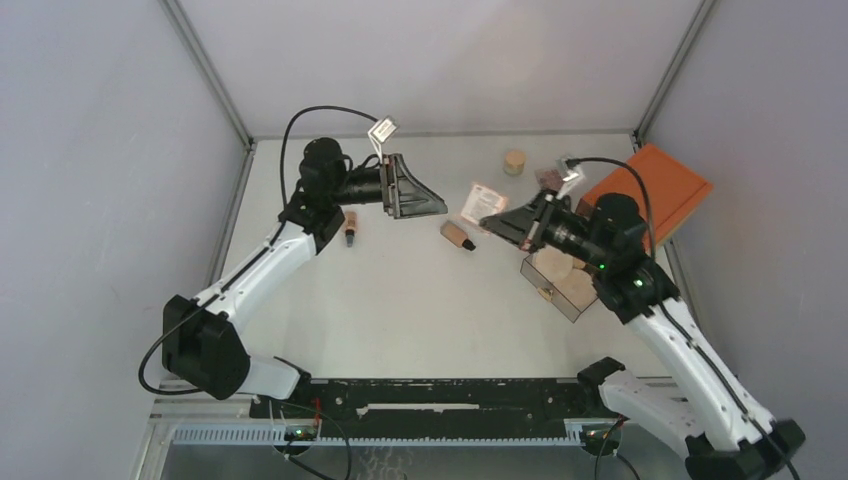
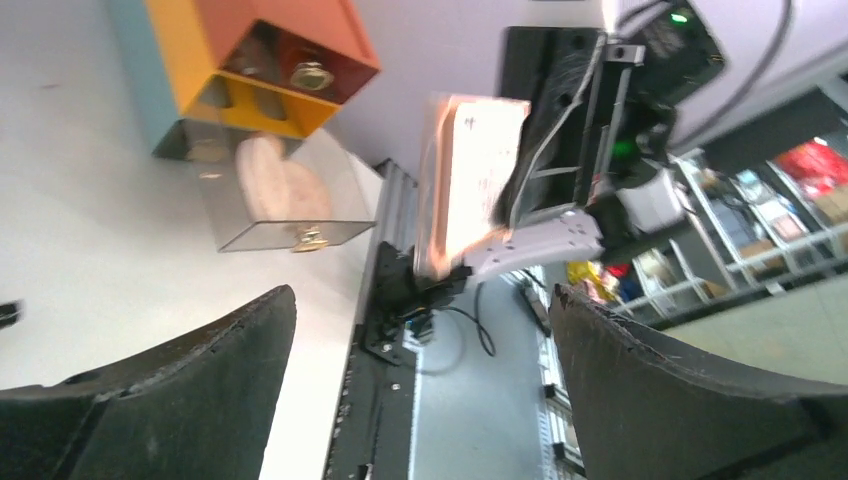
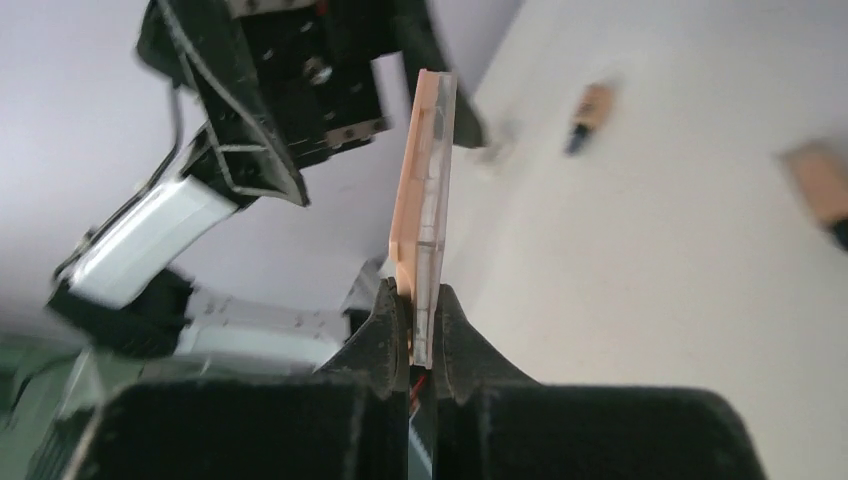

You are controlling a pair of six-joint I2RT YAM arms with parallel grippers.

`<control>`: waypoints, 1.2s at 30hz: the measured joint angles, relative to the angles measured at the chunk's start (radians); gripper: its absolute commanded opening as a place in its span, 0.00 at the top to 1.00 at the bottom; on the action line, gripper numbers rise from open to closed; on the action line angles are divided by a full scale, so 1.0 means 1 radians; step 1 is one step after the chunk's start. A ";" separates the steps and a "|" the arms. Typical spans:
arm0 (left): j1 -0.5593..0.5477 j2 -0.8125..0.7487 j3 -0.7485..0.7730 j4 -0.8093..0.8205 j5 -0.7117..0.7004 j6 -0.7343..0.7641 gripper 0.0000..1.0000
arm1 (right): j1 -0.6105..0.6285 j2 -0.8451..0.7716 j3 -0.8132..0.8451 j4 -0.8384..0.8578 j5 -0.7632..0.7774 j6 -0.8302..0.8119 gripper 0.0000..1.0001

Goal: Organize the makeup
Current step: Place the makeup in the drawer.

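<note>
My right gripper (image 1: 490, 222) is shut on one edge of a thin peach palette (image 3: 424, 190), holding it roughly flat above the table. In the top view the palette (image 1: 483, 203) hangs between the two grippers. My left gripper (image 1: 428, 198) stands wide open just left of it with nothing between its fingers (image 2: 190, 370), and it faces the palette (image 2: 474, 185). Other makeup lies on the table: a peach bottle (image 1: 458, 236) with a black cap below the palette, another bottle (image 1: 350, 228) by the left arm, a round tan disc (image 1: 514, 161) and a small palette (image 1: 548, 178) at the back.
The orange-topped box of drawers (image 1: 652, 188) stands at the back right. A clear drawer (image 1: 560, 282) sticks out of it under my right wrist, with a beige sponge (image 2: 275, 185) inside. The table's near edge has a black rail (image 1: 430, 398).
</note>
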 measured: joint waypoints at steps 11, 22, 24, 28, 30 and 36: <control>0.048 0.005 0.148 -0.530 -0.305 0.348 0.00 | -0.326 -0.241 0.002 -0.765 0.447 0.057 1.00; 0.048 0.007 0.148 -0.609 -0.357 0.388 0.00 | -0.538 -0.208 -0.136 -0.789 0.432 0.053 1.00; 0.048 0.007 0.148 -0.611 -0.357 0.394 0.00 | -0.575 -0.197 -0.187 -0.732 0.375 0.048 1.00; 0.048 0.006 0.148 -0.620 -0.357 0.403 0.00 | -0.608 -0.166 -0.239 -0.617 0.278 0.047 1.00; 0.048 0.005 0.148 -0.626 -0.357 0.409 0.00 | -0.612 -0.161 -0.247 -0.571 0.245 0.043 1.00; 0.048 0.005 0.148 -0.637 -0.357 0.409 0.00 | -0.612 -0.157 -0.259 -0.470 0.219 0.027 1.00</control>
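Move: The palette is already in my right fingers, and the open drawer it goes to lies about 19 cm to my right hand's right, 2 cm ahead and some 24 cm below. The orange cabinet stands roughly 14 cm right of the drawer and 10 cm farther out. The foundation bottle lies about 13 cm ahead of my right hand, 4 cm left and 31 cm down. From my left hand the drawer is about 26 cm right, roughly level fore-and-aft, 26 cm below. Keeping the palette pinched, I sweep my right hand some 20 cm to the right and down about 18 cm to the open drawer, the wrist swinging clockwise roughly 50 degrees while the fingers tip down; then I ease forward about 5 cm, rising slightly, over the drawer. My empty left hand, still wide open, moves forward and down about 6 cm each and a little left. ##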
